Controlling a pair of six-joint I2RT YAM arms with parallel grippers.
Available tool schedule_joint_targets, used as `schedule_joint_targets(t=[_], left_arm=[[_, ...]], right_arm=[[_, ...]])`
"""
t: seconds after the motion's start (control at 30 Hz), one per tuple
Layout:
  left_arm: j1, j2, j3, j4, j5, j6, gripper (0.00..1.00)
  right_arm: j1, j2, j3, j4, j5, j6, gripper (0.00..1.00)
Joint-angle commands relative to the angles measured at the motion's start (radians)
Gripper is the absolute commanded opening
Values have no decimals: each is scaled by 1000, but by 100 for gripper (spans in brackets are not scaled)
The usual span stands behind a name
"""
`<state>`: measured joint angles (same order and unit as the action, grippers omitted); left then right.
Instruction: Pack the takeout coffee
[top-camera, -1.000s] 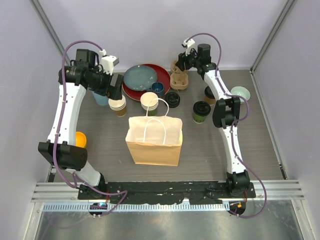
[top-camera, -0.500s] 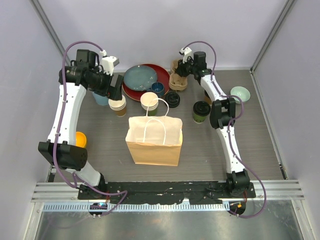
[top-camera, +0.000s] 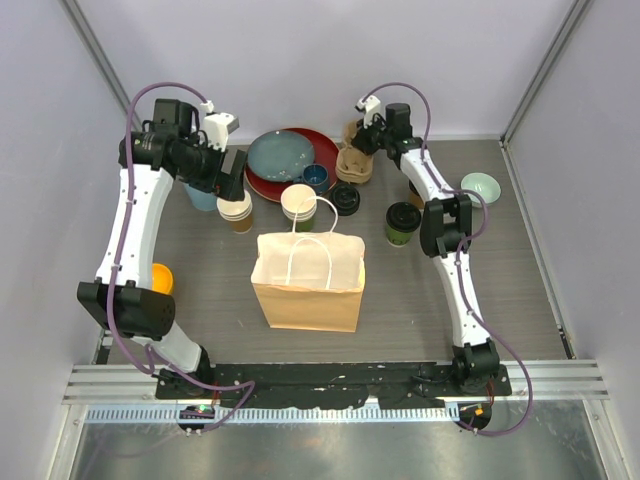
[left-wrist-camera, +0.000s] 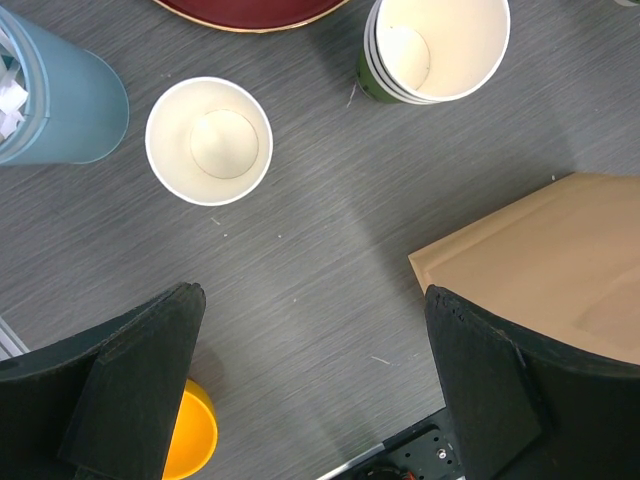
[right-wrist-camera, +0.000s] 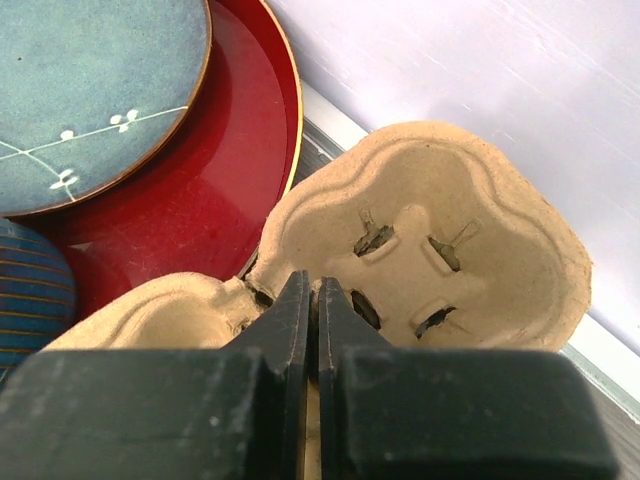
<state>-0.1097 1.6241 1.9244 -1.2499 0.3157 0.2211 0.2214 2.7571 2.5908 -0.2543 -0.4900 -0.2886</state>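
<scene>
A green-sided takeout coffee cup (top-camera: 402, 222) with a black lid on it stands right of centre. A loose black lid (top-camera: 346, 198) lies behind the brown paper bag (top-camera: 308, 282). My right gripper (right-wrist-camera: 318, 290) is shut on the middle ridge of a pulp cup carrier (right-wrist-camera: 460, 220), which sits at the back by the plates (top-camera: 356, 162). My left gripper (left-wrist-camera: 312, 300) hangs open over bare table, with nothing between its fingers. It is high up, to one side of a brown-sided stack of cups (top-camera: 236, 210). The right arm hides any brown-sided single cup.
A green-sided stack of nested cups (left-wrist-camera: 437, 50) stands behind the bag. A light-blue cup of stirrers (left-wrist-camera: 60, 100) is at the left. At the back a blue plate rests on a red plate (top-camera: 262, 185), beside a small dark-blue cup (top-camera: 316, 178). A mint bowl (top-camera: 480, 185) and an orange cup (top-camera: 160, 277) are also out.
My right gripper has moved down onto the pulp carrier and closed on its ridge. The left arm has not moved.
</scene>
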Motion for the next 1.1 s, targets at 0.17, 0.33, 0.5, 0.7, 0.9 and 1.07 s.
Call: schedule_joint_targets(t=[0.17, 0.33, 0.5, 0.7, 0.9, 1.07], left_arm=[[1, -10, -4, -3, 23, 17, 97], [1, -17, -7, -5, 28, 18, 97], [-8, -15, -7, -11, 37, 21, 97], [-96, -6, 28, -57, 20, 76, 96], [-143, 2, 145, -112, 155, 148, 97], [-174, 5, 203, -238, 290, 286, 99]], right_arm=[[6, -226, -92, 96, 28, 51, 1], [6, -249, -104, 98, 39, 54, 1], [6, -280, -116, 101, 91, 65, 1], [6, -404, -202, 131, 192, 144, 1], [6, -622, -348, 159, 304, 232, 1], [6, -795, -489, 150, 379, 244, 1]])
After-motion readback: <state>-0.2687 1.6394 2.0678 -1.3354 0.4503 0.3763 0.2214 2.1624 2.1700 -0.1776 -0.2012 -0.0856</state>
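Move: The right fingers are already shut on the upper cup carrier near the join between its two pockets, its middle about 2 cm to the left and 3 cm below. The blue mug is roughly 14 cm left and 11 back, the black lid stack 5 left and 18 back, the brown lidded cup 17 right and 20 back. From the left hand, the paper bag is about 20 cm right, 16 back and 15 lower. Keeping its pinch on the cup carrier, the right hand lifts it some 20 cm, at first nearly straight up, then also about 5 cm back and 5 cm right, turning roughly 20 degrees clockwise. Late on, the open, empty left hand swings about 7 cm right towards the bag, drawing slightly back and ending a little higher, also turning clockwise some 20 degrees. ##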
